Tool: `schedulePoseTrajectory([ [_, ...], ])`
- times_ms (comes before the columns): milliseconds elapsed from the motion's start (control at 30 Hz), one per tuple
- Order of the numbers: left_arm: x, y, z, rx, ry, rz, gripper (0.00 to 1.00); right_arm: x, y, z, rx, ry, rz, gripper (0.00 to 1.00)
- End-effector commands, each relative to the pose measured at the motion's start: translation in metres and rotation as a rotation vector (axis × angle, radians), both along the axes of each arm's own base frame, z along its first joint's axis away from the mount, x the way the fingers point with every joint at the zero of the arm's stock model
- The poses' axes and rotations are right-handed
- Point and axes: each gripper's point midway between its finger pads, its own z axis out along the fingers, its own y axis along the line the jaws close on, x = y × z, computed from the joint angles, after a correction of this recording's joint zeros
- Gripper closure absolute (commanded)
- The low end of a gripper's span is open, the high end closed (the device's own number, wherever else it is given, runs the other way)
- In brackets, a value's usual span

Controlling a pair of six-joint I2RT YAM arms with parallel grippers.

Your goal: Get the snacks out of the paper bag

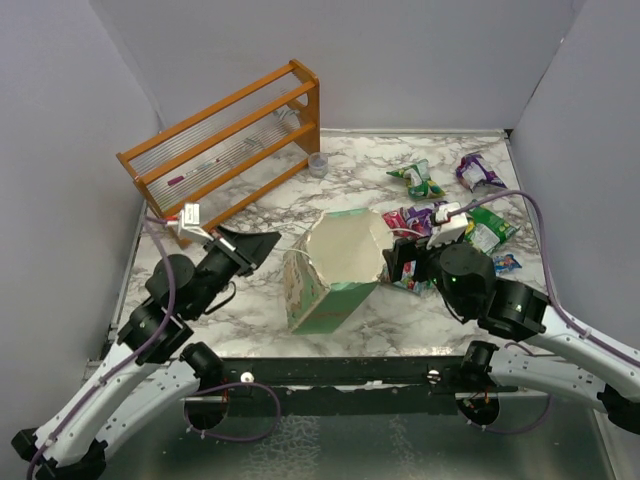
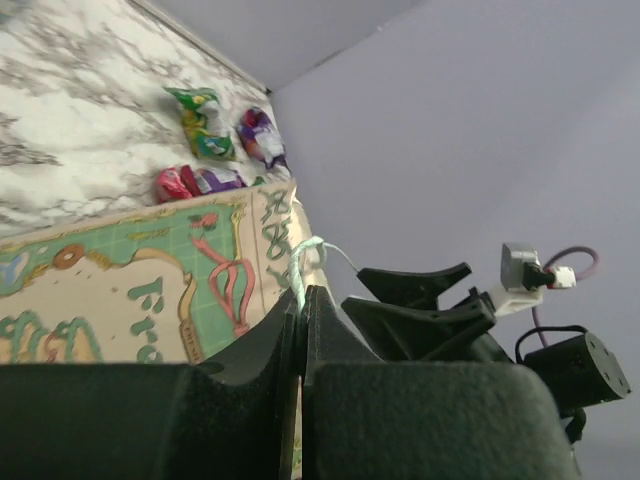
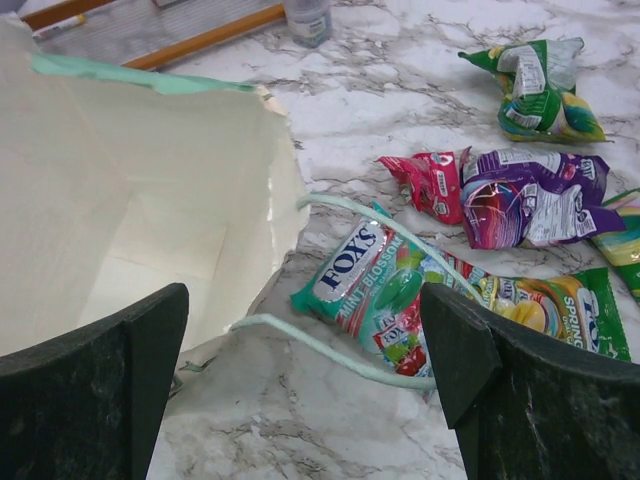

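Note:
The green paper bag (image 1: pixel 335 270) stands tilted in the middle of the marble table, its cream inside (image 3: pixel 120 230) showing through the open mouth. My left gripper (image 1: pixel 262 244) is shut on the bag's pale green cord handle (image 2: pixel 300 262), beside the printed front (image 2: pixel 130 290). My right gripper (image 1: pixel 402 262) hangs open just right of the bag's mouth. It is above the other cord handle (image 3: pixel 330 345) and a green Fox's packet (image 3: pixel 390 290). More snacks lie on the table to the right: a red one (image 3: pixel 432 182), a purple one (image 3: pixel 530 205) and a green one (image 1: pixel 418 180).
An orange wooden rack (image 1: pixel 225 140) stands at the back left, with a small clear cup (image 1: pixel 318 164) beside it. Another purple packet (image 1: pixel 478 172) lies near the back right corner. Grey walls close the table on three sides.

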Motion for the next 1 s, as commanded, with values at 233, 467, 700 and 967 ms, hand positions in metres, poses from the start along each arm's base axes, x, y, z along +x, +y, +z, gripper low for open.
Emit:
schedulePoseTrajectory([
  [233,-0.013,0.063,-0.025,-0.002,0.047,0.225,0.93,-0.014,0.031,0.049,0.115,-0.011,0.178,0.01],
  [467,-0.014,0.071,-0.034,0.085,0.085,0.252,0.89,-0.07,0.067,0.14,0.33,-0.106,0.575,0.01],
  [700,-0.019,0.087,-0.031,0.097,0.079,0.297,0.85,-0.063,0.043,0.17,0.324,-0.165,0.487,0.01],
  [967,-0.034,0.117,0.004,0.103,0.004,0.368,0.51,-0.055,-0.019,0.193,0.216,-0.241,0.301,0.01],
])
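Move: The left hand still has the paper bag's near handle shut in its fingers; the leaning bag's middle lies about 10 cm to its right, 4 cm ahead and 20 cm below. From the right hand, wide open beside the bag, that middle is some 14 cm left, 4 cm ahead and 9 cm lower. Roughly 22 cm below the right hand lie the Fox's packet, 15 cm straight ahead, and the small red packet, 25 cm straight ahead. Keeping the handle shut in its fingers at first, the left hand swings about 9 cm to its left, drawing slightly back and dipping some 4 cm before rising partway again, and on the way it eases its fingers from shut to roughly a third open around the handle, turning some 15 degrees counter-clockwise. The right hand, still wide open, climbs about 18 cm clear of the bag and snacks while drawing back 5 cm or so, swinging left and then part of the way right again, its wrist turning counter-clockwise and the fingertips tilting up. ##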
